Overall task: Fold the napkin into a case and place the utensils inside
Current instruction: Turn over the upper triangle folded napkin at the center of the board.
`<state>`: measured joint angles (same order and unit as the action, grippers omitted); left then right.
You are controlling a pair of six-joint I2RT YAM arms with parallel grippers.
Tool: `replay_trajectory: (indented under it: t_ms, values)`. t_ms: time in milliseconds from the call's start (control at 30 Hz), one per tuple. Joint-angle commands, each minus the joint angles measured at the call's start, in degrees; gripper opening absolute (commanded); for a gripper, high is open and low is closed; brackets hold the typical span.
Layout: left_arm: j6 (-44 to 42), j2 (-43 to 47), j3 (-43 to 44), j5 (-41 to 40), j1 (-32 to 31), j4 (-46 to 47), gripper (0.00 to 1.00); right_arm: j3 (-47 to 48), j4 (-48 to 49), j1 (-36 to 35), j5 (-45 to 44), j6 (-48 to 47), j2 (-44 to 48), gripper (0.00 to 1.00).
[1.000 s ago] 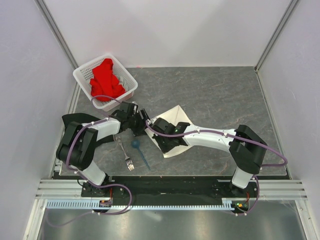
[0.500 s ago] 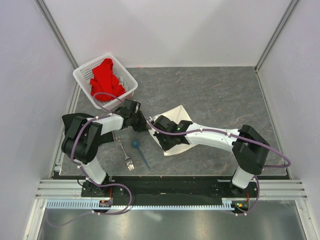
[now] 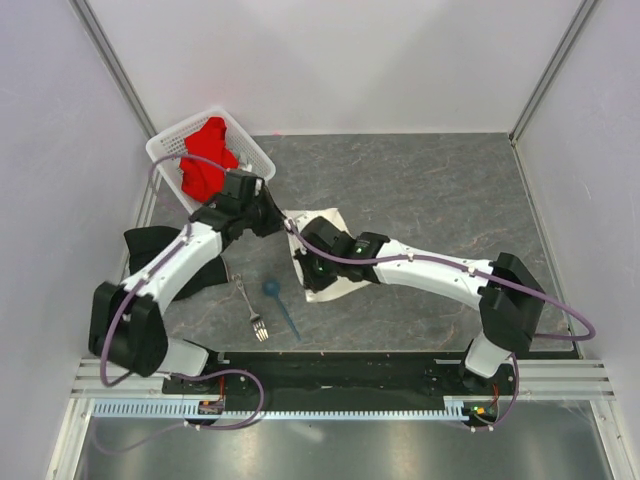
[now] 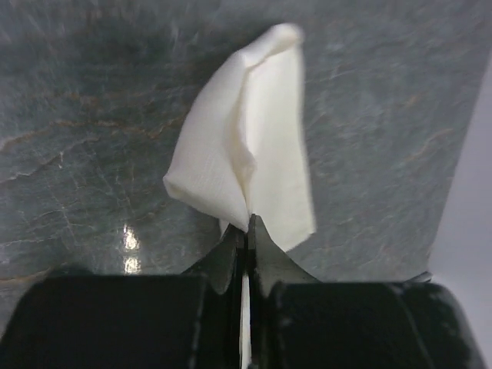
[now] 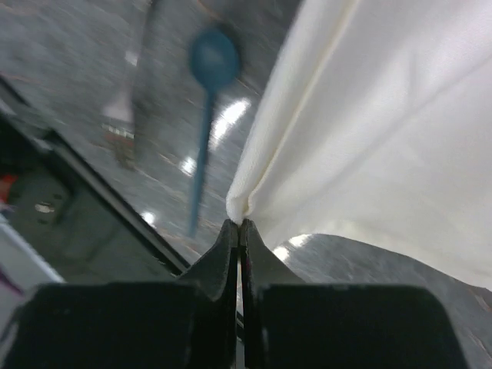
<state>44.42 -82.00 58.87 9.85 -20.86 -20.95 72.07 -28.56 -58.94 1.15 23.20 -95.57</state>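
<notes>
The cream-white napkin (image 3: 327, 222) hangs bunched between my two grippers at the table's middle left. My left gripper (image 3: 283, 223) is shut on its far-left corner, and in the left wrist view the cloth (image 4: 254, 154) stands up in a folded peak from the closed tips (image 4: 247, 224). My right gripper (image 3: 304, 269) is shut on a near edge of the napkin (image 5: 384, 115), pinched at its tips (image 5: 240, 224). The silver fork (image 3: 250, 308) and the blue spoon (image 3: 279, 303) lie side by side on the table, near-left of the cloth. The spoon (image 5: 206, 84) shows blurred ahead of the right gripper.
A white perforated basket (image 3: 160, 150) holding a red cloth (image 3: 205, 160) stands at the back left, just behind the left arm. A black cloth (image 3: 140, 245) lies under the left arm by the left wall. The grey table (image 3: 450, 200) stretches to the right.
My left gripper has shut on the napkin's corner and swung toward the back left. The right gripper, still shut, has carried its edge leftward, so the napkin has bunched up and shifted left.
</notes>
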Motion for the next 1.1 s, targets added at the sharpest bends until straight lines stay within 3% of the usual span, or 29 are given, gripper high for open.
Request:
replay_trajectory:
  t_ms: [0,133,233,400,500,600,733,1000,1067]
  values:
    - [-3.90,9.91,8.35,-8.43,2.32,-6.02,0.02,10.53,5.42,-3.37,11.58,3.16,-1.01,0.00]
    - [-4.70,13.26,14.94,-11.34,2.32,-7.88,0.02,12.66,12.72,-3.47,21.34,7.29,0.03,0.00]
    - [-4.79,9.59,18.81,-11.60,1.01,-7.35,0.02,7.58,19.83,-0.84,27.31,10.18,4.06,0.00]
    - [-3.65,-2.53,21.55,-15.91,-8.13,-1.39,0.02,-15.17,39.12,9.70,38.28,19.15,10.74,0.00]
    - [-3.11,-14.21,24.70,-17.22,-13.05,2.12,0.02,-29.33,50.31,17.08,42.61,22.77,12.50,0.00]
    - [-3.73,-25.64,29.97,-18.20,-16.48,4.85,0.02,-39.53,53.25,24.47,44.99,20.85,13.65,0.00]
    - [-2.94,-35.50,37.08,-17.76,-19.56,8.28,0.02,-48.07,50.81,35.00,47.63,16.10,15.15,0.00]
    - [-2.76,-44.82,45.54,-15.65,-23.78,8.82,0.02,-51.51,32.99,42.67,40.35,10.03,19.72,0.00]
    - [-3.20,-45.18,45.98,-13.81,-23.96,8.73,0.17,-50.28,28.66,43.64,36.41,8.97,20.42,0.02]
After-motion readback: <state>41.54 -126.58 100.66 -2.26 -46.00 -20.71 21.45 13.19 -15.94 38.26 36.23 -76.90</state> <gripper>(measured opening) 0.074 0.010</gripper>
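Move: Each hand holds one end of the napkin's raised left edge. The board spot where the far end goes lies about 23 cm right, 4 ahead and 12 below the left hand; the near end's spot is some 17 right, 3 ahead and 9 below the right hand. The spoon lies 6 cm left of the right hand and 5 back, the fork 14 left and 6 back, both 10 below. Both hands, still pinching the napkin's edge, rise some 15 cm, then swing right about 20 cm and down. ##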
